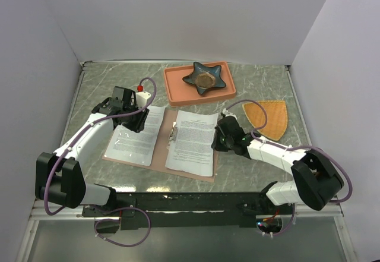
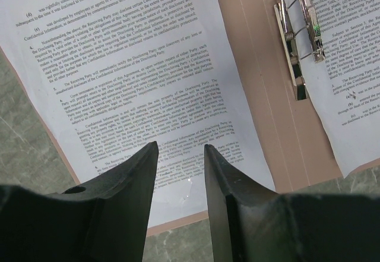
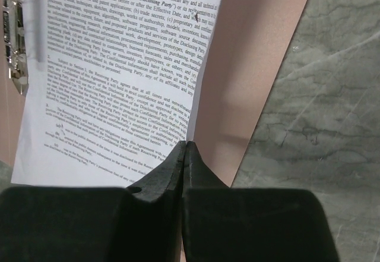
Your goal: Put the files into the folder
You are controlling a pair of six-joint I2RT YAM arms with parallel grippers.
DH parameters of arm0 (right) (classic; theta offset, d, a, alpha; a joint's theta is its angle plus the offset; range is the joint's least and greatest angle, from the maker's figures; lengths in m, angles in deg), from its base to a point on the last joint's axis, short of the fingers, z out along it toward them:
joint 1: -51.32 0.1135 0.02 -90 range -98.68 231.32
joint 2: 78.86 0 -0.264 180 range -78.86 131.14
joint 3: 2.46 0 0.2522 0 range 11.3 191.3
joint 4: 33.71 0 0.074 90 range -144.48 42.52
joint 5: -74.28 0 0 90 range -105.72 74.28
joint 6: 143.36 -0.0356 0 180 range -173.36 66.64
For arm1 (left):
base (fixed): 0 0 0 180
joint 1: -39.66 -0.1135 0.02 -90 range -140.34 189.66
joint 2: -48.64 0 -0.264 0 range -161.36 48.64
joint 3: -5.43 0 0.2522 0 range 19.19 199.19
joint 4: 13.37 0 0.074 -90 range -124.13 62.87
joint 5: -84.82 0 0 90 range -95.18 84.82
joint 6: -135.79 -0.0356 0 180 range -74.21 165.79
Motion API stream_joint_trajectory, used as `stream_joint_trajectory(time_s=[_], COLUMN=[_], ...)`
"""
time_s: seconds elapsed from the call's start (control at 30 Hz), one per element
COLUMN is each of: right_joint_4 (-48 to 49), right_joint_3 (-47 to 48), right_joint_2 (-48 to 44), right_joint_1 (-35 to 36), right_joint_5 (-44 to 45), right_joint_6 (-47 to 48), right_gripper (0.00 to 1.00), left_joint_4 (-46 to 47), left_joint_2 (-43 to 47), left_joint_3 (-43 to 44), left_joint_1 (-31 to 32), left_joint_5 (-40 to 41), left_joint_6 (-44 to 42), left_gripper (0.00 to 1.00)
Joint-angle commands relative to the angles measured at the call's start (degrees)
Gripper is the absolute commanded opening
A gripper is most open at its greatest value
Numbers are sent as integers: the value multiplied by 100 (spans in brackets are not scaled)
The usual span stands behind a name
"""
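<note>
The folder (image 1: 160,155) lies open and flat on the marble table, pinkish-brown, with a silver clip (image 1: 173,132) at its spine. One of the files (image 1: 133,136) rests on its left half and another (image 1: 193,143) on its right half. My left gripper (image 1: 138,125) hovers open over the left sheet (image 2: 130,66), nothing between its fingers (image 2: 142,167). My right gripper (image 1: 218,137) is shut at the right sheet's (image 3: 113,66) outer edge. That edge runs into the seam between the jaws and looks slightly lifted off the folder (image 3: 249,66).
A salmon tray (image 1: 175,95) holding a dark star-shaped dish (image 1: 205,78) stands behind the folder. An orange fan-shaped mat (image 1: 270,118) lies at the right. A small red-capped object (image 1: 140,87) is part of the left arm. White walls close in three sides.
</note>
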Motion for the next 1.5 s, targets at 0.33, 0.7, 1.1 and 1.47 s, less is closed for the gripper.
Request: stream_joint_trajectory(time_s=[0.33, 0.7, 1.1, 1.47], right_joint_4=[-194, -844, -64, 1194], right_joint_3=[317, 659, 1555, 3770], right_joint_2=[204, -323, 130, 2804], right_joint_1=[112, 121, -72, -432], right_joint_5=[6, -91, -1276, -2901], right_joint_6=[-49, 65, 127, -242], right_gripper=[39, 79, 79, 79], left_joint_4=[90, 72, 397, 1381], left_joint_2=[272, 298, 106, -475], left_joint_3=[41, 137, 102, -645], left_joint_1=[22, 22, 22, 22], left_joint_5=[-79, -70, -185, 579], left_joint_6=[1, 1, 106, -254], left_gripper=[44, 44, 44, 40])
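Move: The right hand is shut on the right edge of the right sheet, just above the table; that sheet's middle lies about 8 cm to its left and 2 cm farther out. The folder's clip is roughly 15 cm left and 5 cm ahead of the hand, the left sheet some 28 cm left and 4 ahead. From the left hand, the clip is about 10 cm right, 1 ahead and 8 below, the left sheet's middle 3 left and 1 ahead. The right fingers open wide, letting go of the right sheet's edge while the hand settles about 1 cm, then the hand climbs clear and sweeps quickly some 12 cm left and 10 cm forward over the sheet towards the far end of the clip, its left side rolling up about 20 degrees and its heading turning a little counter-clockwise. Near the end the left hand, fingers still half open, starts down some 4 cm towards the left sheet, easing slightly forward, with no touch yet to be seen. ##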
